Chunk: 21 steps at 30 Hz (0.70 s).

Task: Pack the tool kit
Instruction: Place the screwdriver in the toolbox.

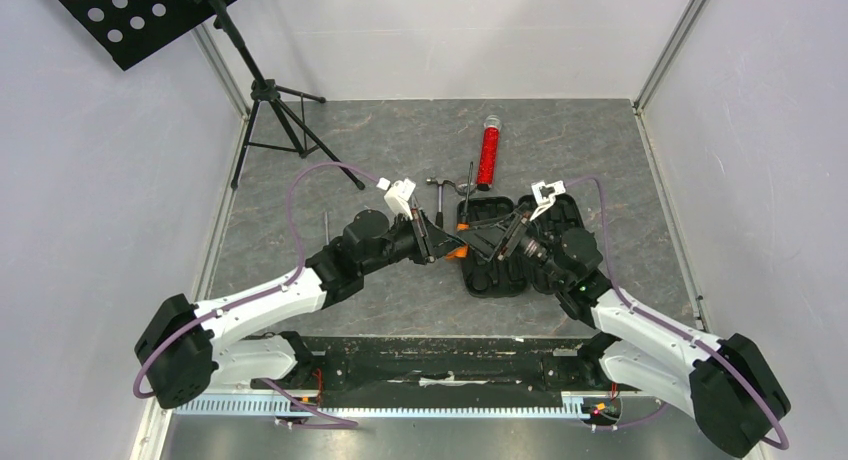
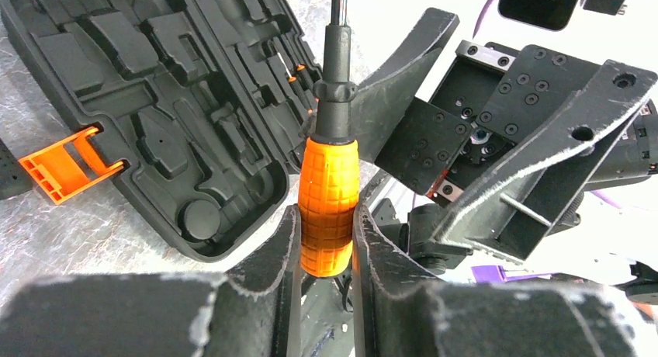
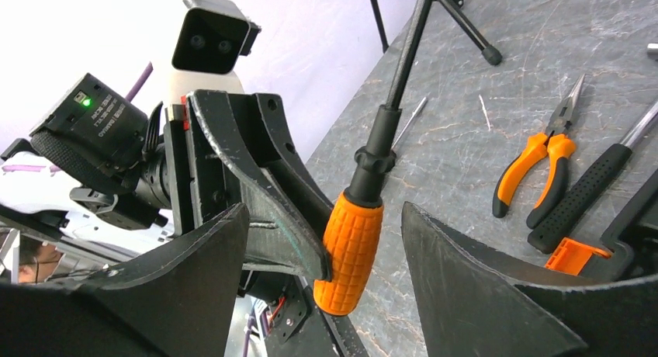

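The tool kit's black case (image 1: 492, 280) lies open on the table, moulded slots (image 2: 155, 101) up, orange latch (image 2: 66, 167) at its edge. My left gripper (image 2: 326, 217) is shut on the orange handle of a screwdriver (image 2: 330, 194), whose black shaft (image 1: 468, 192) points away. My right gripper (image 3: 326, 217) stands open with a finger on each side of that handle (image 3: 353, 248), and neither finger (image 3: 465, 287) touches it. Both grippers (image 1: 470, 242) meet over the case's left edge. Orange-handled pliers (image 3: 543, 171) and a hammer (image 1: 440, 187) lie on the table beyond the case.
A red tube (image 1: 489, 155) lies behind the case. A black tripod stand (image 1: 275, 110) with a perforated plate (image 1: 130, 10) stands at the back left. A thin metal rod (image 1: 326, 225) lies left of the arms. White walls close in the table.
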Motion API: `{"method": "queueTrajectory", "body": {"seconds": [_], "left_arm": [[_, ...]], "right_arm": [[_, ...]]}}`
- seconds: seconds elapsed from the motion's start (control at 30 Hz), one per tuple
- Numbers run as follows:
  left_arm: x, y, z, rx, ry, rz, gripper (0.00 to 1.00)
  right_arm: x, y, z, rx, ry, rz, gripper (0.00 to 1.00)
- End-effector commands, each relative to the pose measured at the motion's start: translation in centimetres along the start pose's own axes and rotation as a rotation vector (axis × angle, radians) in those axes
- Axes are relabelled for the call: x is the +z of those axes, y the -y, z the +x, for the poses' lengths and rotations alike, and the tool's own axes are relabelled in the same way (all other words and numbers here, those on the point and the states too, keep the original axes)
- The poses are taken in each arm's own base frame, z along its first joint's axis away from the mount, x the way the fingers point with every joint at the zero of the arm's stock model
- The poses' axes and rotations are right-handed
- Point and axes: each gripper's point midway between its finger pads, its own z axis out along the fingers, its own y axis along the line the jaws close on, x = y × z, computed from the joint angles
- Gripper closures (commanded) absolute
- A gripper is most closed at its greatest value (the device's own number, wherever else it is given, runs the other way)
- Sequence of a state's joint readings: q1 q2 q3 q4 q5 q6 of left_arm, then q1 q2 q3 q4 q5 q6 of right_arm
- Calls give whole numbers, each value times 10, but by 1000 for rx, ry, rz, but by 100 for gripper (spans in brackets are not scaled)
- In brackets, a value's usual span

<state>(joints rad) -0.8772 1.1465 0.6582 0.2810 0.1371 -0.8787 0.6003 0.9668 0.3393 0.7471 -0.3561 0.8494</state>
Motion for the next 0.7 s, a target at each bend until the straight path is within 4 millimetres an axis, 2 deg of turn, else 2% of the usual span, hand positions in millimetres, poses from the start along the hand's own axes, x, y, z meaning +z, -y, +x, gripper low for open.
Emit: {"method": "queueTrajectory", "body": {"seconds": [0.0,0.1,0.27,0.33,0.5,0.57,0.67], "left_arm": [[-5,30,-13,-15,47,115,98],[-6,35,-12,-10,43,136,98],[-5,39,-10,-2,33,152,98],[-5,40,-8,0,26,157,98],[-3,38,-7,-3,20,153,97],[-2,36,-6,-4,19,144,91],[-2,29,-6,14,18,104,68]], "right_arm": [[4,-8,-20,-14,77,-1,26],[7,-6,-17,-4,63,1,29],[8,-9,-16,-3,55,-23,40],[8,-11,-16,-13,52,-29,48],[7,-8,-18,-53,47,-2,77],[6,-4,-18,-82,40,24,87],[2,9,-19,-139,13,101,95]]}}
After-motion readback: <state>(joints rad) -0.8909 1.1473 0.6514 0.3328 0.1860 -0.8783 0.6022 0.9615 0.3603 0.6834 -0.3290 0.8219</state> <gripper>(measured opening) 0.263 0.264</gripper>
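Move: The screwdriver's orange handle lies between the right hand's open pads, its middle about 1 cm ahead, 1 cm left and 1 cm below. The left hand already holds its butt end, the middle some 1 cm ahead and 1 cm above that hand, straight in line sideways. From the right hand, some 22 cm down, the toolbox's near half lies about 7 cm right and 2 cm back, and the hammer 4 cm left and 5 cm ahead. Easing forward, the right fingers close on the screwdriver handle; the left, still gripping, draws back about 1 cm. ##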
